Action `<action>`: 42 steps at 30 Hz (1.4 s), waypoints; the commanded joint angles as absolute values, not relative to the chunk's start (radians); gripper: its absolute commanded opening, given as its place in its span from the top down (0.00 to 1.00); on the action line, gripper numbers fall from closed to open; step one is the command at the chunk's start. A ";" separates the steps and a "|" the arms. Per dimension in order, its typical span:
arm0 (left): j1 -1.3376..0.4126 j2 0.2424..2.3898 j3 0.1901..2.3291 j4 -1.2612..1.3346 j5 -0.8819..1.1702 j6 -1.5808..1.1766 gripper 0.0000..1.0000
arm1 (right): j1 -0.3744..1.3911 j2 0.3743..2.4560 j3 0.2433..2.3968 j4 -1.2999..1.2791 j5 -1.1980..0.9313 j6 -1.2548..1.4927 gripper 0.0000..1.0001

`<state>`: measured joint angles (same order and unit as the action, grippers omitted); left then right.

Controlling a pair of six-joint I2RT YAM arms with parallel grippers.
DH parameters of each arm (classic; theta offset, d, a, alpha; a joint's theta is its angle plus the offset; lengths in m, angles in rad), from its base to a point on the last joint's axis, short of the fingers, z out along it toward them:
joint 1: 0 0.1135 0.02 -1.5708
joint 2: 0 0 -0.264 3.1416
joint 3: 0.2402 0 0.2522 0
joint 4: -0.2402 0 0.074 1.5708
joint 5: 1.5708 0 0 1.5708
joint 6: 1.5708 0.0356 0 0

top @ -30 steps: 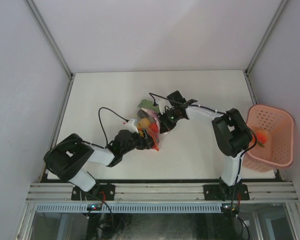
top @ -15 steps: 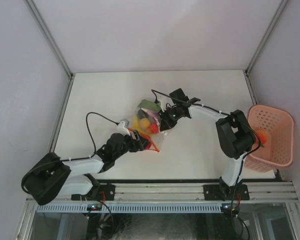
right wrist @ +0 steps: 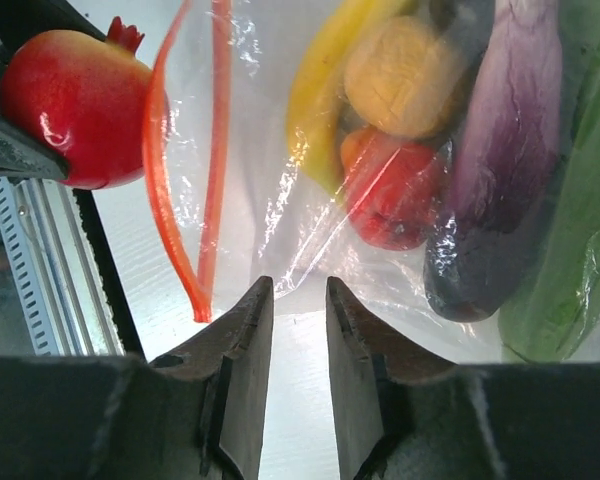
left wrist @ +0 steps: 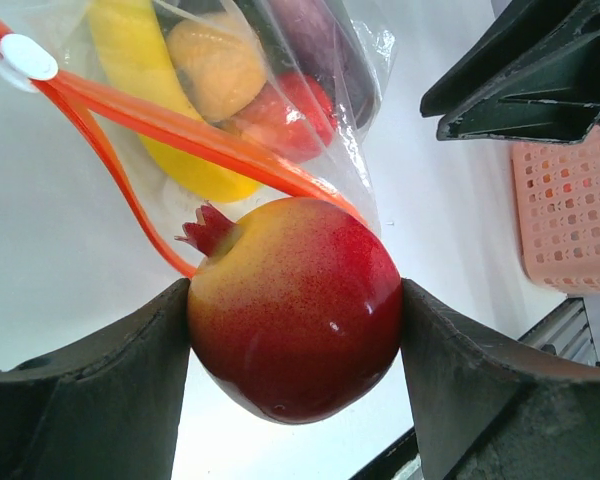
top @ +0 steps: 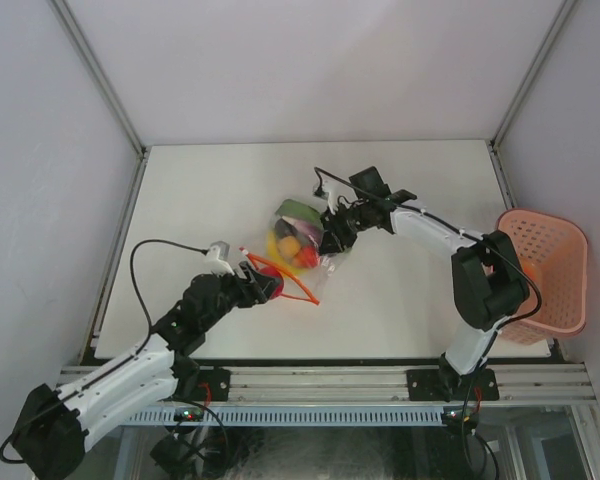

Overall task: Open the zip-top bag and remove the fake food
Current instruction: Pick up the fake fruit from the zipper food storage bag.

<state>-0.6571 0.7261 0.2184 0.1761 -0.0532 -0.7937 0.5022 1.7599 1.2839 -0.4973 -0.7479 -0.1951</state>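
Observation:
The clear zip-top bag [top: 302, 246] lies mid-table with its orange zip strip [top: 292, 282] gaping toward the near side. Inside it are pieces of fake food: a yellow piece [right wrist: 315, 90], an orange one [right wrist: 405, 75], a red one [right wrist: 400, 190], a dark purple one [right wrist: 500, 170] and a green one [right wrist: 570, 250]. My left gripper [top: 263, 283] is shut on a red-and-yellow pomegranate [left wrist: 295, 310], held just outside the bag's mouth. My right gripper [top: 332, 243] sits at the bag's right edge, its jaws a narrow gap apart with only table between them [right wrist: 298, 290].
A pink perforated basket [top: 545, 265] stands at the table's right edge, beside the right arm's elbow. It also shows in the left wrist view as the basket [left wrist: 570, 220]. The zip strip's white slider [left wrist: 27, 57] sits at one end.
My left arm has drawn back toward the near left, carrying the pomegranate out of the bag. The right gripper's jaws have parted and let go of the bag's edge.

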 commanded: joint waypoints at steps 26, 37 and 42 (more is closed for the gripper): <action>-0.548 0.575 0.327 0.227 0.293 -0.889 0.76 | 0.493 1.458 1.285 -0.498 -1.061 -0.347 0.59; -0.547 0.676 0.286 0.521 0.426 -1.048 0.76 | 0.493 1.306 1.102 -0.277 -1.171 -0.388 0.47; -0.546 0.730 0.266 0.639 0.470 -1.103 0.76 | 0.491 1.213 0.983 -0.209 -1.294 -0.566 0.33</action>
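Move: The pomegranate, already held in the left gripper clear of the bag, lies about 14 cm to the right hand's left and 8 cm back, roughly level with it; the right gripper, where it is being taken, is thus some 14 cm right and 8 cm ahead of the left hand. Below, the orange zip strip is about 11 cm left, 3 cm back and 9 cm down from the right hand, the bagged red fruit 5 cm left, 2 cm ahead and 8 cm down. The pomegranate stays pinched in the left gripper, which eases back some 2 cm, then lifts it about 11 cm and carries it right, towards the right gripper, its fingers swinging rightward and up to nearly level. The right hand rises similarly with its fingers tilting up, then draws back beside the fruit, roughly 10 cm in all, opening clearly wider without touching it. ##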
